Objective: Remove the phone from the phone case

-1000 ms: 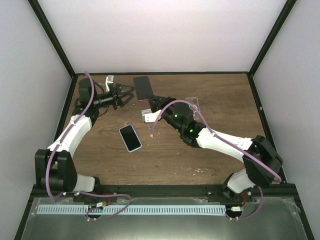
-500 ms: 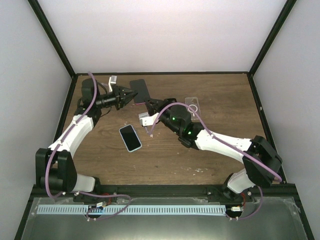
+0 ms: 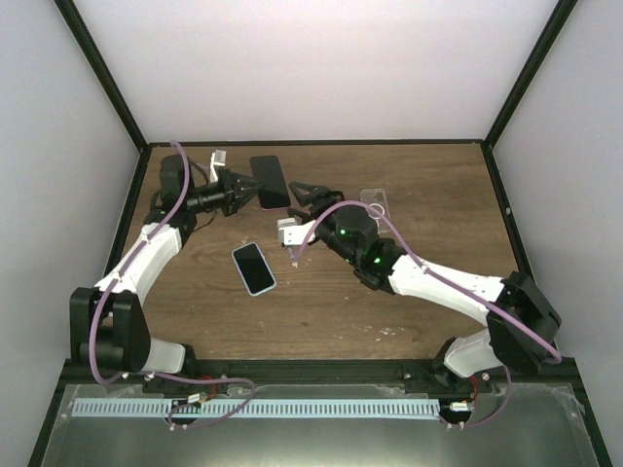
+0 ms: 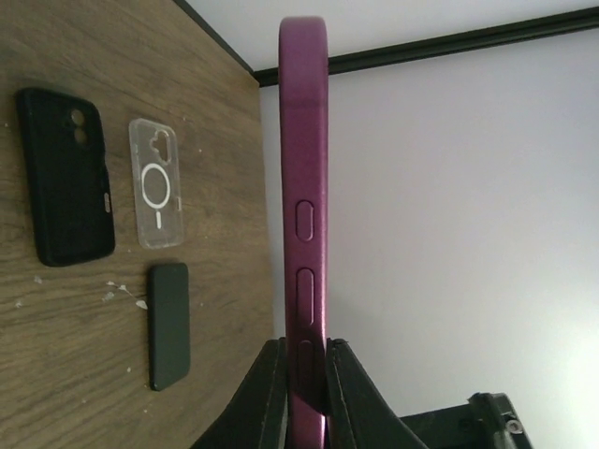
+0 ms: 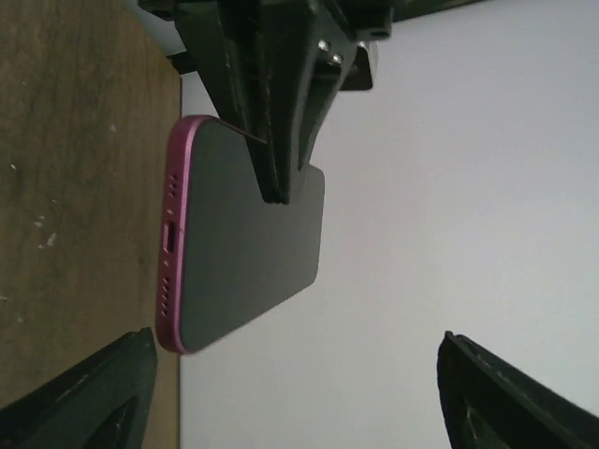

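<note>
The phone [image 5: 248,243] shows its dark screen, seated in the magenta phone case [image 5: 173,234]. Seen from above, the cased phone [image 3: 270,182] hangs over the far middle of the table. My left gripper [image 3: 255,185] is shut on its edge. In the left wrist view both fingers pinch the case's button side [image 4: 304,234], with the gripper [image 4: 304,344] at the bottom. My right gripper [image 3: 310,192] stands open just to the right of the phone, without touching it. Its fingers [image 5: 94,393] spread wide below the phone in the right wrist view.
Another phone [image 3: 253,268] with a pale rim lies face up at the table's middle left. A clear case [image 3: 375,204] lies to the right. The left wrist view also shows a black case [image 4: 64,187], the clear case [image 4: 154,182] and a dark slab [image 4: 170,323] on the wood.
My left gripper closed on the cased phone. The right gripper, shut on it before, has opened and let go. The phone shifted slightly left.
</note>
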You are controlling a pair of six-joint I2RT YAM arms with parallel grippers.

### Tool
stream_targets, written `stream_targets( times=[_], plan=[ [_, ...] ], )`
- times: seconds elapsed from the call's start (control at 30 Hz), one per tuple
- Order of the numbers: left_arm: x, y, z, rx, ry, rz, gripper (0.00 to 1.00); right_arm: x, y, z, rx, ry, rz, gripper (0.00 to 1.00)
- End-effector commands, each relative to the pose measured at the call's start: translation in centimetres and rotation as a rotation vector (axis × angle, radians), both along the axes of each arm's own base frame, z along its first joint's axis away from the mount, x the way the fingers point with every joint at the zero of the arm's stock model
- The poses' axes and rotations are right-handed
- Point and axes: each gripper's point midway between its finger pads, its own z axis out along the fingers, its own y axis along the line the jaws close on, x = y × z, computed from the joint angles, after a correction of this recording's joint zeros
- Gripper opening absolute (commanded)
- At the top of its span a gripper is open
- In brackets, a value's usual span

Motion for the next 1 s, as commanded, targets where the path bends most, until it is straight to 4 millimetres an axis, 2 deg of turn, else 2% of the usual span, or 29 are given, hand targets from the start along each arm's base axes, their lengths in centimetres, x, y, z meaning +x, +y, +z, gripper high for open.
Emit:
stream_targets(
  times=[0.0,0.17,0.3,0.47,0.6,0.97],
  plan=[
    [0.2,0.3,-0.4,0.063,-0.120,-0.001,0.00,0.3,-1.9,-1.0,0.018,0.128,-0.036,0.84],
    [-0.3,0.2,-2.0,0.083,-0.157,0.003,0.00,1.7,-4.7,-1.6,0.044,0.303,-0.081,1.00],
    [-1.5,-0.7,-4.9,0.098,-0.142,-0.016,0.00,2.4,-6.9,-0.4,0.132,0.471,-0.098,1.00],
    [-3.5,-3.0,-8.6,0.121,-0.109,-0.076,0.00,3.3,-9.5,-0.4,0.182,0.533,-0.171,1.00],
    [-4.6,-4.7,-11.2,0.110,-0.084,-0.115,0.00,3.6,-10.2,-0.1,0.215,0.552,-0.200,1.00],
    [-5.2,-9.6,-15.3,0.120,0.004,-0.212,0.00,3.0,-11.0,-0.5,0.270,0.622,-0.226,1.00]
  ],
)
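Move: The held purple phone's middle is 4 cm right of the left fingers; its bare table spot lies about 6 cm back, 12 right and 28 below that hand, with the blue-edged phone roughly 5 back, 2 left. From the right hand, the empty black case lies some 16 cm ahead, 10 right and 30 below, the clear case 19 ahead and 20 right, the dark phone 2 ahead and 22 right. Lower the left gripper about 17 cm, keeping its pinch on the purple phone's edge, first straight down, then also back and right towards the bare table beside the blue-edged phone. Meanwhile draw the already freed right gripper some 10 cm right and a little forward towards the black case, spreading its fingers fully and tipping them down about 35 degrees. ##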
